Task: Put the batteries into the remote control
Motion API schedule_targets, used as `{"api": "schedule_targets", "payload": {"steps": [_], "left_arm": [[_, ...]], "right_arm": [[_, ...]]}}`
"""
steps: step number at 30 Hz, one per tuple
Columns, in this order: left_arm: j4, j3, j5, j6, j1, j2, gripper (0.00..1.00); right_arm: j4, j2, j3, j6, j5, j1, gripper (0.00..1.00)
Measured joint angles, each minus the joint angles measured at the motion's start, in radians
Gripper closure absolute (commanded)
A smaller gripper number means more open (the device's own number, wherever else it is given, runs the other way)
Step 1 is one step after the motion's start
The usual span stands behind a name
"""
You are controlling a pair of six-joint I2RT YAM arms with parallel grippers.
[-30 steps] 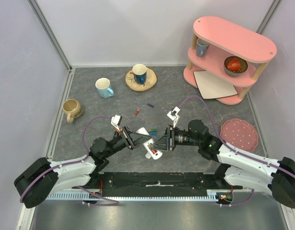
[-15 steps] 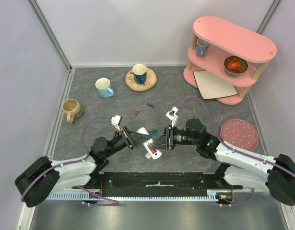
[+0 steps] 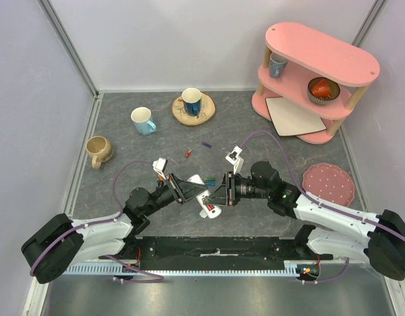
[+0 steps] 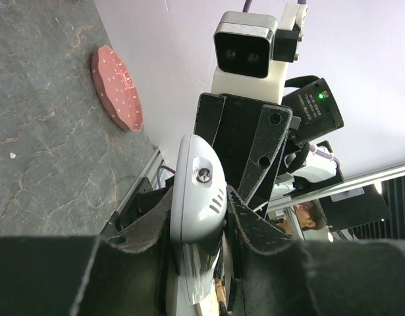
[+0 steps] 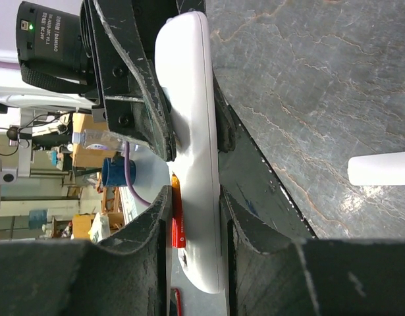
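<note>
The white remote control (image 3: 207, 201) hangs above the table's near middle, held between both arms. My left gripper (image 4: 199, 220) is shut on its rounded end (image 4: 198, 187). My right gripper (image 5: 194, 220) is shut across the other end (image 5: 192, 131), with one finger pressing a red battery (image 5: 176, 217) against the remote's side. In the top view the left gripper (image 3: 191, 191) and right gripper (image 3: 220, 195) meet nose to nose. Loose batteries lie behind them: a red one (image 3: 188, 153), a purple one, a green one and a blue one (image 3: 209, 182).
A beige mug (image 3: 98, 151), a light-blue mug (image 3: 143, 120) and a blue cup on a wooden coaster (image 3: 193, 109) stand at the back left. A pink shelf unit (image 3: 313, 79) fills the back right, and a pink plate (image 3: 328, 184) lies to the right.
The right arm has shifted slightly left, closer in on the remote. The left arm and the remote have hardly moved.
</note>
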Motion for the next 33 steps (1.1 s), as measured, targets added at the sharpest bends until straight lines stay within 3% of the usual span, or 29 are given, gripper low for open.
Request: {"api": "schedule_targets", "payload": {"steps": [15,25,33], "left_arm": [[-0.043,0.000,-0.035,0.000,0.000,-0.012,0.98],[-0.107,0.001,-0.041,0.025,-0.015,-0.047,0.98],[-0.200,0.004,-0.069,0.030,-0.030,-0.113,0.98]], "right_arm": [[-0.045,0.026,0.031,-0.008,0.047,0.012,0.63],[-0.068,0.042,0.045,-0.019,0.084,0.018,0.41],[-0.159,0.017,0.069,-0.076,0.103,0.019,0.33]]}}
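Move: The red battery sits in the open slot of the remote, already between the right hand's fingers, its middle about 1 cm back from that hand and level with it. The white battery cover lies on the table about 2 cm back, 2 cm left and 12 cm below that hand; the green and blue batteries are some 11 cm straight ahead and 13 cm below. From the left hand, which holds the remote's far end, the red battery is about 6 cm back, 2 cm right and 2 cm lower. The right fingers keep squeezing the red battery and the remote's other face between them, then open to roughly twice their gap and release the squeeze, while that hand eases about 1 cm forward and as much down. The left hand keeps its hold on the remote and sinks some 1.5 cm with it. ##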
